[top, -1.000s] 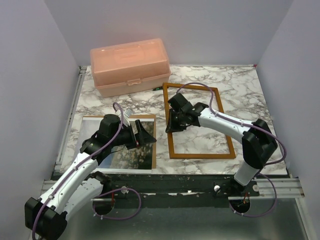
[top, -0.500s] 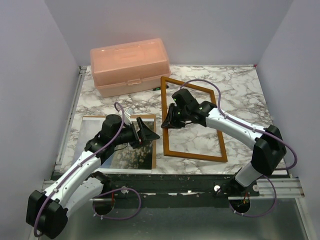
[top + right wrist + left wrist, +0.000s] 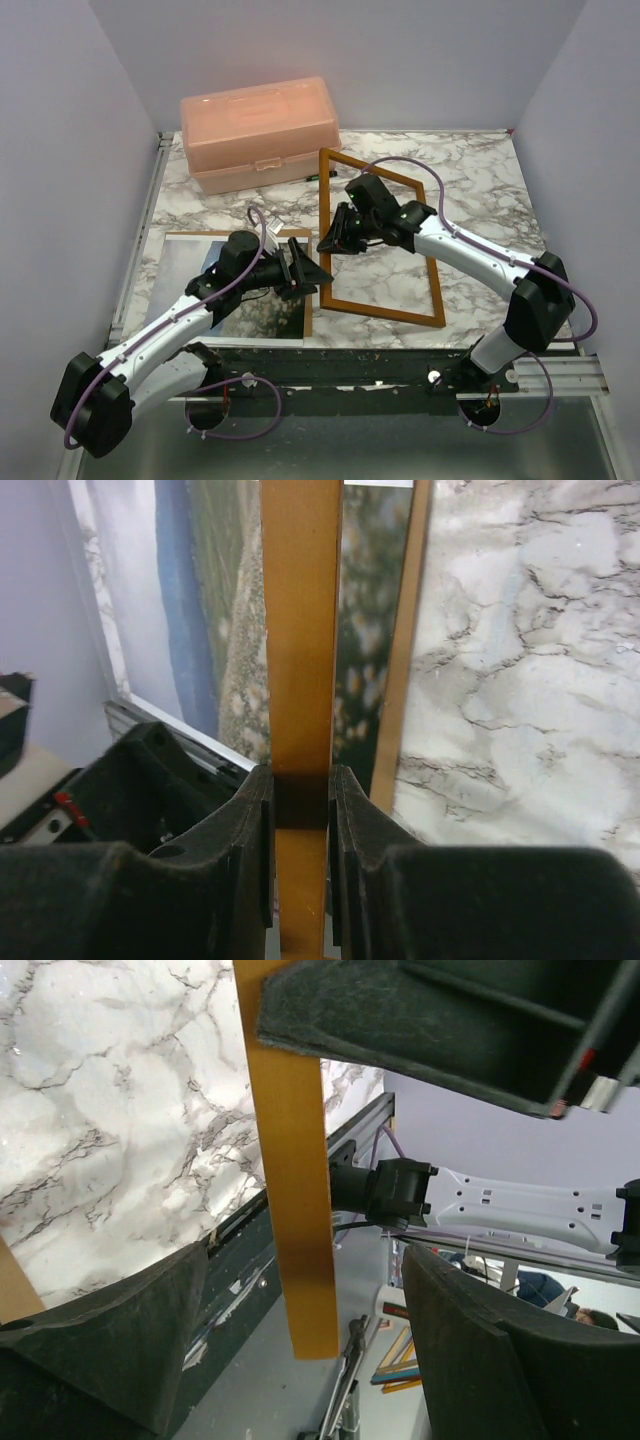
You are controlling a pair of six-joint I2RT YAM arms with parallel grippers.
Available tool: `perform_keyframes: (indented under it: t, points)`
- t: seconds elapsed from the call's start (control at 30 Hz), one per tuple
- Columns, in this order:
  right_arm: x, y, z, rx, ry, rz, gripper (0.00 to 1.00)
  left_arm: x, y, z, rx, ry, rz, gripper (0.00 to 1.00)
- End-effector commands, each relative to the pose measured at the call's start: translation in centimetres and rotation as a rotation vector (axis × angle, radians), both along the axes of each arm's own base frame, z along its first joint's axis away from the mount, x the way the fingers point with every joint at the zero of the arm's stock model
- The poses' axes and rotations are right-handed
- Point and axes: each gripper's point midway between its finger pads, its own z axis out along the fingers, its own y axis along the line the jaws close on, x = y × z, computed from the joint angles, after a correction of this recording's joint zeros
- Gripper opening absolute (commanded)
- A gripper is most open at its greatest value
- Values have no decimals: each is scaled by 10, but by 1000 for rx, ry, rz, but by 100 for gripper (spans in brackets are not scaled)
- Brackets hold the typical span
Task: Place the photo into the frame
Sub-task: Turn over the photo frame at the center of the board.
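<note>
The orange-brown frame (image 3: 385, 312) stands tilted, its left rail raised off the marble. My right gripper (image 3: 330, 238) is shut on that rail (image 3: 300, 630), pads pressed on both faces (image 3: 300, 800). My left gripper (image 3: 312, 272) is open, its fingers (image 3: 120, 1340) straddling the same rail's near end (image 3: 300, 1210) with gaps on both sides. The photo (image 3: 180, 265), showing sky and meadow, lies flat on the left, partly under my left arm. It also appears behind the rail (image 3: 190, 610) in the right wrist view.
The photo rests on a brown backing board (image 3: 308, 318) whose edge (image 3: 405, 680) runs beside the frame rail. A pink plastic box (image 3: 260, 130) stands at the back left. A metal rail (image 3: 400, 365) lines the table's near edge, and walls close both sides.
The right gripper has lifted the frame's left rail and swung it leftward. The left gripper has moved right to that rail's near end, and its jaws have narrowed slightly.
</note>
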Motion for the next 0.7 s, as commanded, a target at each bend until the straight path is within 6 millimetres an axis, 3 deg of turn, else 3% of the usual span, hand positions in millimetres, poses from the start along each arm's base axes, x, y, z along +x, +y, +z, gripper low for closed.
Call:
perform_keyframes:
  t: [0.0, 0.2, 0.37, 0.6, 0.63, 0.67]
  points:
    - [4, 17, 49, 132, -66, 26, 7, 3, -12, 2, -24, -8, -9, 79]
    - [2, 16, 53, 140, -70, 29, 7, 1, -18, -4, -4, 3, -7, 73]
    - [2, 16, 62, 155, -82, 29, 7, 0, -19, -4, -1, -3, -4, 59]
    - [4, 16, 71, 166, -113, 31, 12, 1, -14, 7, 1, -53, 32, 12]
    - [4, 15, 73, 165, -120, 31, 15, 1, -13, 9, 10, -63, 35, 8]
    - [5, 14, 73, 161, -126, 27, 25, 1, -11, 11, 22, -67, 37, 3]
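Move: Just to the left hand's right, about 2 cm off and 1 cm lower, is the left rail of the photo frame, already between its open fingers. The near-left corner lies some 6 cm back and 2 cm right of this hand; the photo board's middle lies 20 cm left and 13 cm below, about level fore-and-aft. The right hand already has the same rail in its fingers, with the frame's middle about 13 cm to its right, level, and 6 cm lower. Easing right about 2 cm and sinking 1 cm, the left hand slips its fingers farther over the raised left rail, then shuts them to pinch it just short of the near corner, coming back up about 1 cm as they close. The right hand keeps its grip farther out on the same rail and creeps up some 2 cm, barely rolling. ##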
